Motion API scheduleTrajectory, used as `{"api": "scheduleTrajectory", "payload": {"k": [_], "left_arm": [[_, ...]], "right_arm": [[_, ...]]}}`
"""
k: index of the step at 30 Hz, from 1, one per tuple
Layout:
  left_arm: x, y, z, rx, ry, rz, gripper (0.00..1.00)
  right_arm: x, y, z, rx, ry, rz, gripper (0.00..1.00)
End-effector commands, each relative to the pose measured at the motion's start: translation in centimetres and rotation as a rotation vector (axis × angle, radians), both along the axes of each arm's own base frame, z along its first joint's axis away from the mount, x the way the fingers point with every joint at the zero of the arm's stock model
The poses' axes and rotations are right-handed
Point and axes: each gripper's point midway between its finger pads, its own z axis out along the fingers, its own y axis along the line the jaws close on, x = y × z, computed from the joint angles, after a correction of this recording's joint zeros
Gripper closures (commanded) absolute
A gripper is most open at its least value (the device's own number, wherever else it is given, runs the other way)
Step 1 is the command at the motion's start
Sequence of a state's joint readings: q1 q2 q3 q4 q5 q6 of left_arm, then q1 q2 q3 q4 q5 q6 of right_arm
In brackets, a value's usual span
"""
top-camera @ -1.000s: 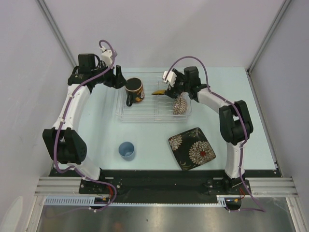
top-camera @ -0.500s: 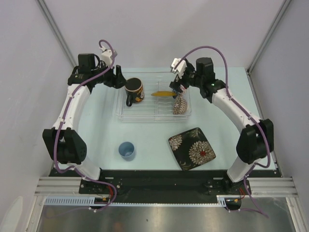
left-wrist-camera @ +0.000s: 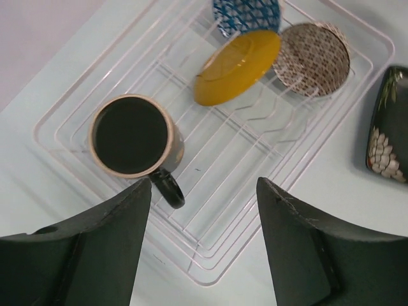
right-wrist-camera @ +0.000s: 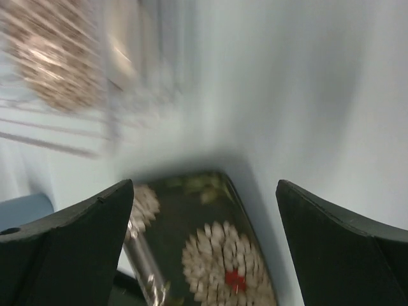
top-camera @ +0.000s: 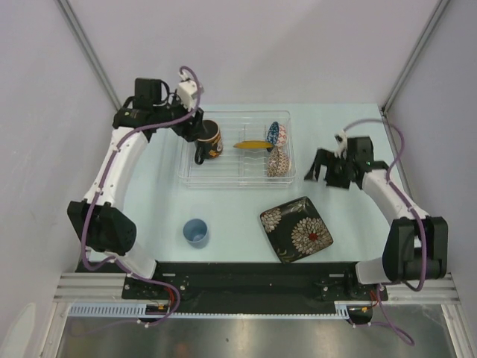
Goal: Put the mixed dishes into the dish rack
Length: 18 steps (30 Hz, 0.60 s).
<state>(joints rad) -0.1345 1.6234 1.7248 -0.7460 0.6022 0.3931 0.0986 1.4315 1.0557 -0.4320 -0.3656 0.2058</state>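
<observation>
The dish rack [top-camera: 186, 176], a clear ribbed tray, holds the dark mug [top-camera: 208, 139], the yellow plate [top-camera: 252, 144], the blue patterned bowl [top-camera: 275, 133] and the beige patterned bowl [top-camera: 278, 161]; both bowls stand on edge. My left gripper [top-camera: 192, 127] hovers open above the rack's left end, over the mug [left-wrist-camera: 131, 135]. The black floral plate [top-camera: 297, 228] and the light-blue cup [top-camera: 195, 232] lie on the table in front of the rack. My right gripper [top-camera: 322, 168] is open and empty, right of the rack, looking down at the floral plate [right-wrist-camera: 217, 255].
The rack's left end [left-wrist-camera: 210, 277] lies under my left gripper [left-wrist-camera: 203, 185]. The middle of the rack between mug and yellow plate [left-wrist-camera: 237, 65] shows bare ribs. Grey walls close in the table on the left, back and right. The right wrist view is blurred.
My right arm has pulled back from the rack to the right, and the blue bowl now shows on edge in the rack. My left gripper has shifted a little right, over the mug.
</observation>
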Motion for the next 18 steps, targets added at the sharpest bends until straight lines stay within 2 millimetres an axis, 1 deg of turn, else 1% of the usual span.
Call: {"api": "scheduleTrajectory", "payload": {"k": [1,2,3,4,5,6,7,8,9,10,11,12,13,16,18], "left_arm": [[-3.2,-2.9,-0.6,0.184,-0.102,-0.193,0.27],[-3.6,-3.4,-0.9,0.206,-0.117,-0.225,0.27],[-4.0,-3.7,-1.8,0.228,-0.105,-0.236,0.27],[-4.7,-4.9,-2.3,0.239,-0.103,-0.272,0.27],[-5.0,-5.3,-2.7,0.252,-0.1,-0.284,0.27],[-5.3,-5.6,-3.6,0.267,-0.091,-0.292,0.27],[-6.1,-6.8,-4.0,0.271,-0.087,-0.322,0.26],[-6.6,-7.2,-5.0,0.281,-0.07,-0.336,0.27],[-6.9,-7.6,-5.5,0.293,-0.064,-0.344,0.27],[-7.8,-8.7,-5.8,0.3,-0.065,-0.376,0.27],[-8.1,-9.1,-6.2,0.31,-0.07,-0.393,0.27],[-8.7,-9.4,-7.1,0.323,-0.057,-0.41,0.27],[-9.3,-10.1,-7.6,0.34,-0.062,-0.434,0.27],[-10.0,-11.2,-8.7,0.371,-0.06,-0.489,0.27],[-11.1,-11.8,-9.3,0.392,-0.04,-0.529,0.28]], "right_arm": [[-7.1,-1.2,-2.5,0.18,0.269,-0.212,0.0],[-8.8,-1.3,-3.8,0.184,0.318,-0.228,0.0],[-9.5,-1.6,-4.3,0.189,0.336,-0.247,0.0],[-10.0,-2.1,-4.8,0.187,0.345,-0.273,0.0],[-10.9,-2.2,-5.5,0.193,0.358,-0.289,0.0],[-11.3,-2.1,-5.8,0.199,0.36,-0.292,0.0],[-11.7,-2.1,-6.1,0.203,0.371,-0.304,0.0],[-12.5,-2.0,-6.7,0.21,0.387,-0.311,0.0],[-12.8,-1.9,-6.8,0.219,0.392,-0.312,0.0],[-13.2,-1.6,-6.9,0.238,0.399,-0.307,0.0],[-13.5,-1.6,-7.0,0.249,0.417,-0.324,0.0],[-14.1,-1.5,-7.3,0.25,0.428,-0.327,0.0],[-14.4,-1.4,-7.4,0.252,0.436,-0.331,0.0],[-14.5,-1.6,-7.8,0.23,0.439,-0.355,0.0],[-14.4,-2.0,-8.2,0.214,0.445,-0.378,0.0]]}}
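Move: The flower-patterned square plate lies about 16 cm back and 6 cm left of the right gripper, some 13 cm lower; the printed bowl in the rack is about 5 cm ahead of that gripper and 10 cm to its left. From the left gripper the square plate is roughly 22 cm back, 28 cm right and 28 cm below; the black mug sits about 3 cm ahead and 4 cm right of it, the blue cup straight back some 22 cm. Swing the right gripper back about 14 cm and down 8 towards the right edge of the square plate, tipping its wide-open fingers down some 25 degrees and easing to a stop clear of the plate. Meanwhile bring the open left gripper from above the mug rightwards, back and down, about 10 cm each way, across the rack to its near side towards the plate, turning it clockwise. ##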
